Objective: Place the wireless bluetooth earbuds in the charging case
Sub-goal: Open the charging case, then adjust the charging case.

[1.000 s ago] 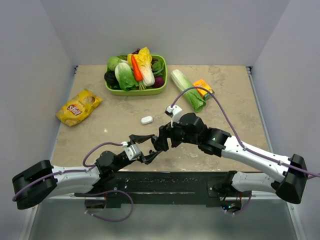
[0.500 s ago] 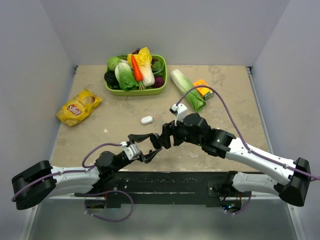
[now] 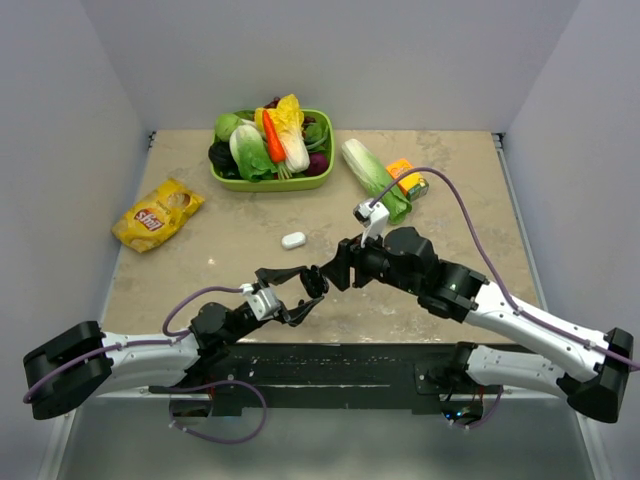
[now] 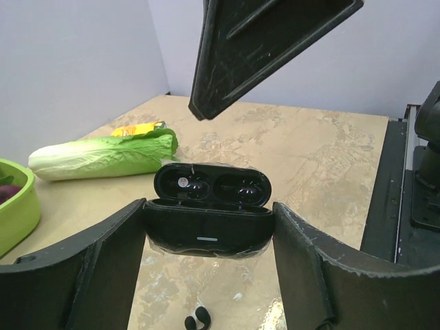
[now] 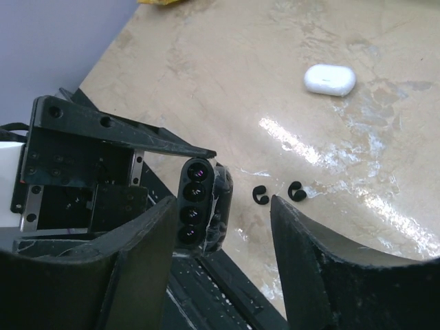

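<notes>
My left gripper is shut on the black charging case and holds it above the table with its lid open; both wells look empty. The case also shows in the right wrist view. Two black earbuds lie on the table just beyond it; one shows under the case in the left wrist view. My right gripper is open and empty, hovering right by the case. A closed white case lies farther back. No white earbuds show.
A green basket of vegetables stands at the back. A napa cabbage and an orange box lie at the back right. A yellow chips bag lies at the left. The black base rail runs along the near edge.
The right arm has shifted right and a little back, its wrist rising. Its open gripper stays near the case. The left arm and the case have not moved.
</notes>
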Robot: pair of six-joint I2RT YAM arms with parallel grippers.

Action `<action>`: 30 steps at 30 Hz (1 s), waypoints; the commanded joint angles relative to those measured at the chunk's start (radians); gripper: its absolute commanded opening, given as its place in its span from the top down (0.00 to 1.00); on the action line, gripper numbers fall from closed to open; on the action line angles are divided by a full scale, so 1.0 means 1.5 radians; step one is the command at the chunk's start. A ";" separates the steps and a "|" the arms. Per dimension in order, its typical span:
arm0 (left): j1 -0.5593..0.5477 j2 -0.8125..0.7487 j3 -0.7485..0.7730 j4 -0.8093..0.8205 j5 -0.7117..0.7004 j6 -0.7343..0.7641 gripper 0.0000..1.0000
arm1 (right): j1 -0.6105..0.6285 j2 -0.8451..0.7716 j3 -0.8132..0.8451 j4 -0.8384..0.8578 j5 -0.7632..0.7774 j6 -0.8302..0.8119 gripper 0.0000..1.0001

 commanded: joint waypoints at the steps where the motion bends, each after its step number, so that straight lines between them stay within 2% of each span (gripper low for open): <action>1: -0.006 -0.006 -0.024 0.062 0.000 0.008 1.00 | -0.002 0.033 0.007 0.045 -0.038 0.003 0.43; 17: -0.010 -0.014 -0.030 0.073 -0.020 0.010 1.00 | -0.002 0.071 -0.005 0.064 -0.067 0.027 0.60; 27: -0.011 -0.017 -0.031 0.075 -0.023 0.011 1.00 | -0.002 0.076 -0.014 0.060 -0.052 0.024 0.65; 30: -0.012 -0.018 -0.031 0.075 -0.023 0.011 1.00 | -0.002 0.073 -0.015 0.056 -0.046 0.020 0.72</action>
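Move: The left gripper already holds the black charging case, its lid already up; the lid sits about 2 cm above that hand's point, 1 cm forward and 1 cm to its right. From the right hand, the lid lies about 3 cm to the left and 3 cm below, level fore and aft. The black earbuds are on the table about 7 cm ahead, 5 cm left and 20 cm down; the white case is roughly 20 cm ahead and 10 cm left at that same depth. Bring the right gripper back in to the raised lid, about 3 cm down and 2.5 cm left, most of it early, then a last small sink. Narrow the fingers to roughly half their gap, one tip in front of the lid's inner side and the other behind its back. Keep the left gripper's hold on the case body, letting that hand rise by only about 1 cm. ##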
